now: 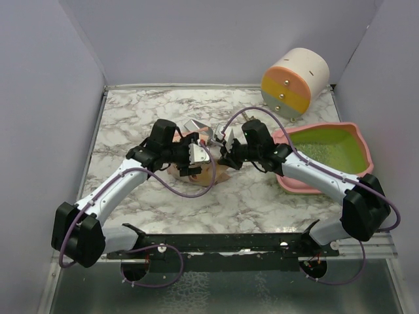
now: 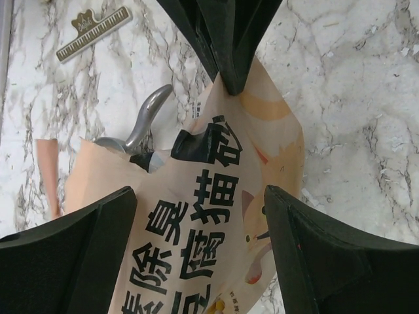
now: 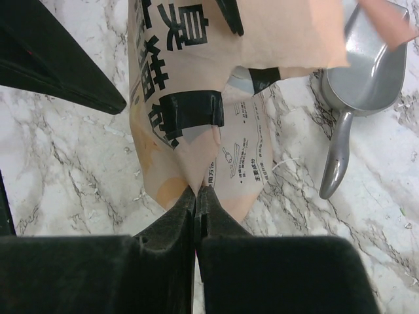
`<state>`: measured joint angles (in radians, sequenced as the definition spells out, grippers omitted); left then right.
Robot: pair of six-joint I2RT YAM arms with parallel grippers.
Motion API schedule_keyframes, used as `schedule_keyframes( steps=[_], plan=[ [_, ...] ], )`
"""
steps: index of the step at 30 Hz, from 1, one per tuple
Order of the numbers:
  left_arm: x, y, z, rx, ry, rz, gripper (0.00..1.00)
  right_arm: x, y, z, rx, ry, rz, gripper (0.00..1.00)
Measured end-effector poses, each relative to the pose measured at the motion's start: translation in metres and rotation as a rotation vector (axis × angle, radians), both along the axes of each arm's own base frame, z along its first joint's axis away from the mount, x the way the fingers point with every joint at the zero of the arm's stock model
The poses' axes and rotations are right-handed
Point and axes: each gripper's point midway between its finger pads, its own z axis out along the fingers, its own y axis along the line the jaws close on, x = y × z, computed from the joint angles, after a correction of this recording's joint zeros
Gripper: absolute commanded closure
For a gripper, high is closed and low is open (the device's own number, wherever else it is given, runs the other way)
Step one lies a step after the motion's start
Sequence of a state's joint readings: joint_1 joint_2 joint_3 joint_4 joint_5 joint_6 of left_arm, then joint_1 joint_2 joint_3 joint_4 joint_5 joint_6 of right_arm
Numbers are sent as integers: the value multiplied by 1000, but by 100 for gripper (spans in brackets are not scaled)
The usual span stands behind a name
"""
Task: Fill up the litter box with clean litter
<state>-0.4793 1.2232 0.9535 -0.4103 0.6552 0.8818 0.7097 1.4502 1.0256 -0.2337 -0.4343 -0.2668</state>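
Observation:
The pink litter box [image 1: 359, 140] with its lime-green inside sits at the right of the table. A thin speckled layer of pale clean litter [image 1: 315, 152] covers its floor. A tan paper bag [image 1: 196, 173] with black characters and a cartoon cat lies at the table's middle. My right gripper [image 3: 198, 193] is shut on the bag's [image 3: 163, 157] pinched end. My left gripper [image 2: 200, 226] stands open over the bag [image 2: 196, 196], one finger to each side. In the top view my left gripper [image 1: 196, 156] and my right gripper [image 1: 229, 154] face each other across the bag.
A silver metal scoop [image 3: 366, 72] lies beside the bag, its handle [image 2: 147, 121] poking out from under the paper. A piano-shaped clip [image 2: 91, 33] lies on the marble. A round cream drum [image 1: 294, 82] with orange, yellow and grey bands stands at the back right.

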Motion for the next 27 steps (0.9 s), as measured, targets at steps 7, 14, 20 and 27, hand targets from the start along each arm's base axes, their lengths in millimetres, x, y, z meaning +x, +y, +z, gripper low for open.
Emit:
schedule_keyframes(
  steps=[7, 14, 20, 27],
  plan=[
    [9, 3, -35, 50, 22, 21, 51, -1, 1, 0, 3, 3, 6, 99],
    [12, 9, -42, 83, -6, 57, 100, 0, 0, 1, 3, 0, 4, 99],
    [9, 10, -41, 69, 1, 80, 100, 0, 0, 0, 2, 1, 4, 70],
    [11, 10, -39, 47, 35, 127, 100, 1, 1, 4, -26, 25, 6, 66]
  ],
)
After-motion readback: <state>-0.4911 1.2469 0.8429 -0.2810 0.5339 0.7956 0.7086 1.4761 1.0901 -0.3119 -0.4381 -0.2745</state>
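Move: The left hand, open, hovers over the litter bag: the stretch of rim it will close on lies roughly 4 cm below and 1 cm ahead. The scoop lies on the table about 13 cm ahead of this hand and 3 cm right; the metal comb is some 20 cm ahead and 18 cm right. The right hand already pinches the bag's right end; from it, that stretch of rim is about 8 cm left, otherwise level. The left fingers straddle the bag's rim and pinch it shut between their tips after a drop of about 4 cm, easing about a centimetre forward and then a centimetre left; they then hold there. The right hand keeps its pinch in place until the left grip is made, then opens a bit under halfway and lets go of its end, hardly moving. ##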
